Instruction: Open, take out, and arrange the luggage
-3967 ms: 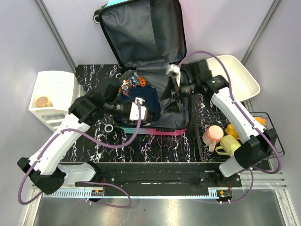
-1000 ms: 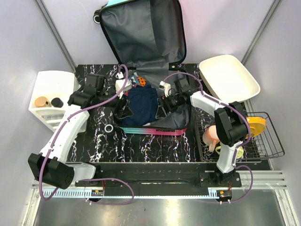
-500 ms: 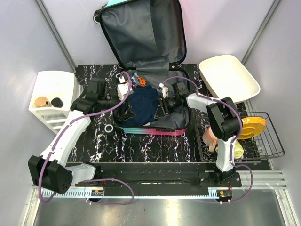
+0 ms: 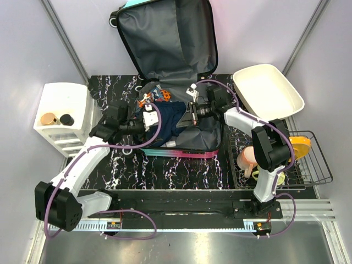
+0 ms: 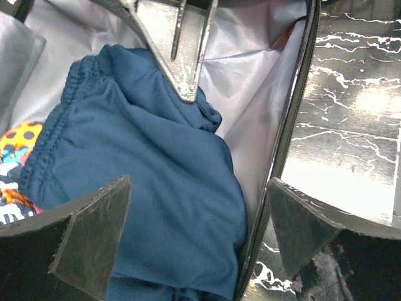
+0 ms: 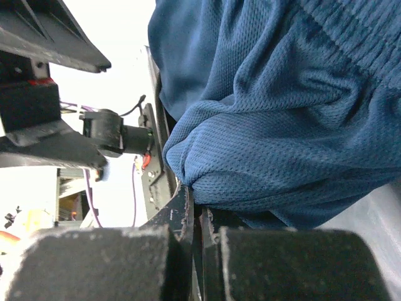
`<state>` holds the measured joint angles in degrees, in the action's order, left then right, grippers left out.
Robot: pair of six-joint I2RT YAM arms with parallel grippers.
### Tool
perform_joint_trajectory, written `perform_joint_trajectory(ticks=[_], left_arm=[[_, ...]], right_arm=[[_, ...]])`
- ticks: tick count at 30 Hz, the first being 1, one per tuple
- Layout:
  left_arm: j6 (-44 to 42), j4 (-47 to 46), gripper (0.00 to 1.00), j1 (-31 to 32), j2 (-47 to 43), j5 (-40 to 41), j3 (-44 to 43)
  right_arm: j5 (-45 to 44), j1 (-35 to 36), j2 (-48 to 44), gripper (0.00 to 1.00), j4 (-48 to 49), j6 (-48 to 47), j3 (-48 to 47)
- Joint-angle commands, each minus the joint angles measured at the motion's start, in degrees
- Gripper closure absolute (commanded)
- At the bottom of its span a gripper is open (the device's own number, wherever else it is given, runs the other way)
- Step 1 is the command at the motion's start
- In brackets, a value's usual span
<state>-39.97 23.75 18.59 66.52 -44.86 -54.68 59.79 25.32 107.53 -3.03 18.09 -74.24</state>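
Note:
The luggage (image 4: 165,38) lies open, its grey-lined lid standing up at the back and its pink-teal base (image 4: 181,152) flat on the table. A blue mesh garment (image 4: 169,116) is heaped in the base beside a colourful printed cloth (image 4: 157,97). My right gripper (image 4: 190,113) reaches in from the right, and in the right wrist view the right gripper (image 6: 200,216) is shut, pinching a fold of the blue garment (image 6: 282,125). My left gripper (image 4: 147,120) hovers at the base's left side. Seen from its wrist, the left gripper (image 5: 197,232) is open over the blue garment (image 5: 156,182) and the luggage rim (image 5: 276,169).
A white oval tub (image 4: 268,91) sits at the back right. In front of it a wire basket (image 4: 319,165) holds a pink cup (image 4: 248,157) and a yellow plate (image 4: 300,146). A white shelf (image 4: 60,110) stands at left. A small luggage wheel shows at the base's left side.
My right gripper has shut on the blue garment and moved lower. My left gripper has opened wider and moved a little nearer along the luggage's left side.

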Motion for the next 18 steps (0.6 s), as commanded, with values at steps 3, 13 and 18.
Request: perform_joint_trajectory(ticks=[3, 13, 18], left_arm=[[-5.5, -10.1, 0.05, 1.7, 1.9, -2.1, 2.0], [-3.2, -25.3, 0.03, 5.1, 4.8, 5.8, 8.0], [2.6, -34.9, 0.05, 7.1, 7.7, 15.8, 10.3]], right_arm=[[4.3, -1.5, -1.4, 1.0, 9.5, 10.3, -4.0], [4.9, -2.1, -1.3, 1.0, 14.8, 16.1, -5.6], [5.9, -2.2, -1.4, 1.0, 19.0, 19.0, -4.7]])
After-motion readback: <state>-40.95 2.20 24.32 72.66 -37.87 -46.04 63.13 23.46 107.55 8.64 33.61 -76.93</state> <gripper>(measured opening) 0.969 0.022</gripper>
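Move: The navy garment's middle lies about 5 cm ahead of the open left gripper, 4 cm to its right and 6 cm lower; the shut right fingers already hold the garment's right end, with its middle about 7 cm to their left and 7 cm below. From the left gripper, the patterned cloth is roughly 14 cm ahead, and the small white item 4 cm back and 7 cm right, both about 9 cm down. Keep the right fingers shut on the navy garment and raise that end about 5 cm, easing 2 cm forward as the fingertips tilt slightly upward. Meanwhile bring the left gripper, still wide open, to the right and forward, then down some 4 cm into the suitcase, towards the loose near part of the garment; don't close on it yet. ##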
